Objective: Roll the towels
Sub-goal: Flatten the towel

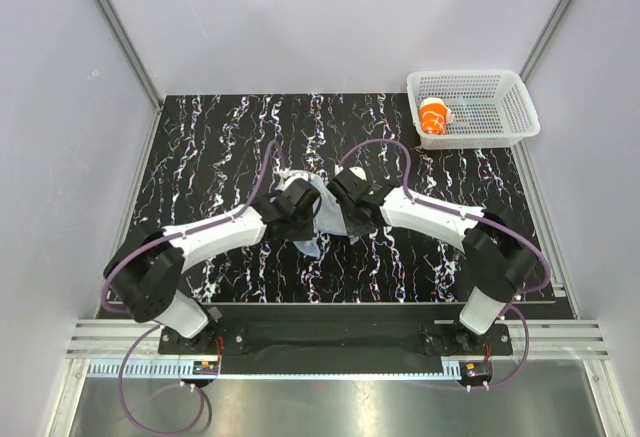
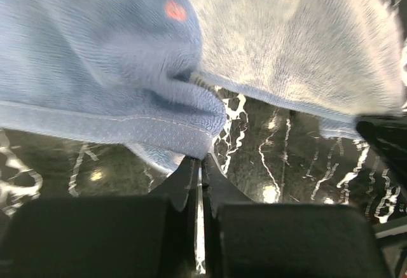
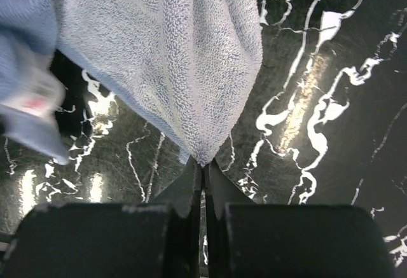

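Observation:
The pale blue-grey towel (image 1: 318,219) hangs bunched between my two grippers over the middle of the black marbled table (image 1: 220,147). In the left wrist view my left gripper (image 2: 201,158) is shut, its tips pinching the folded hem of the blue towel (image 2: 127,68). My right gripper (image 3: 203,163) is shut on a hanging corner of the same towel (image 3: 184,55), whose white label (image 3: 35,93) shows at the left. From above, the left gripper (image 1: 297,204) and right gripper (image 1: 347,207) face each other closely. The orange towel (image 1: 434,117) lies rolled up in the basket.
A white mesh basket (image 1: 465,75) stands at the table's back right corner. Pale walls with metal posts enclose the table on three sides. Purple cables loop over both arms.

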Controlling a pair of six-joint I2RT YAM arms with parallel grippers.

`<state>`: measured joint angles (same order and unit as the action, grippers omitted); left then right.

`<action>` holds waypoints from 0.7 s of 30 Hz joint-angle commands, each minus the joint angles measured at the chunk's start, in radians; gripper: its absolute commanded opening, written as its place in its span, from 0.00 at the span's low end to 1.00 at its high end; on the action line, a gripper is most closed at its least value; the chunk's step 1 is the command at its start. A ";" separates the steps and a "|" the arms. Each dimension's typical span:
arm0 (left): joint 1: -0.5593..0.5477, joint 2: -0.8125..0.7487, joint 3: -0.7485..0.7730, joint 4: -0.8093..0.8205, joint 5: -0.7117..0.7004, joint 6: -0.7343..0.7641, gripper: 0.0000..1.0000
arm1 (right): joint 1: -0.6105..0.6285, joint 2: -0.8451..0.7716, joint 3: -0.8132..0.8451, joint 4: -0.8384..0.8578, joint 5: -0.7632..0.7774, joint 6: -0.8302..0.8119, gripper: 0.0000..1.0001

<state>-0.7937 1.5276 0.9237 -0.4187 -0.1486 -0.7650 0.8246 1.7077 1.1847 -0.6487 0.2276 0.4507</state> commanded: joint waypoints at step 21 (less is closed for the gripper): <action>0.370 -0.425 -0.163 -0.222 -0.029 0.062 0.62 | -0.036 -0.137 -0.112 -0.138 0.159 0.022 0.34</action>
<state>-0.4347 1.1400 0.7734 -0.6537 -0.1955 -0.6907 0.7914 1.6146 1.0927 -0.7547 0.3389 0.4622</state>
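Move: Both hands already pinch the blue-and-white towel just above the table. Its bunched middle lies about 5 cm ahead and 4 cm right of the left hand, and 5 cm ahead and 6 cm left of the right. Bare table for its blue end lies some 11 cm to the left of the left hand, and bare table for the white corner some 6 cm to the right of the right hand. The rolled orange towel is roughly 29 cm ahead and 20 cm right of the right hand. The left hand flings its pinched blue end up and to the left, rising about 11 cm and reaching slightly forward, then opens more than halfway as it sinks and draws back, still going left to some 15 cm in all while turning roughly 20 degrees counter-clockwise, and so lets go of the towel. Against it the right hand, kept shut for most of the way, drags the white corner about 6 cm to the right, low over the table and tilting a little, and starts to open only at the end with the corner still at its fingertips. ##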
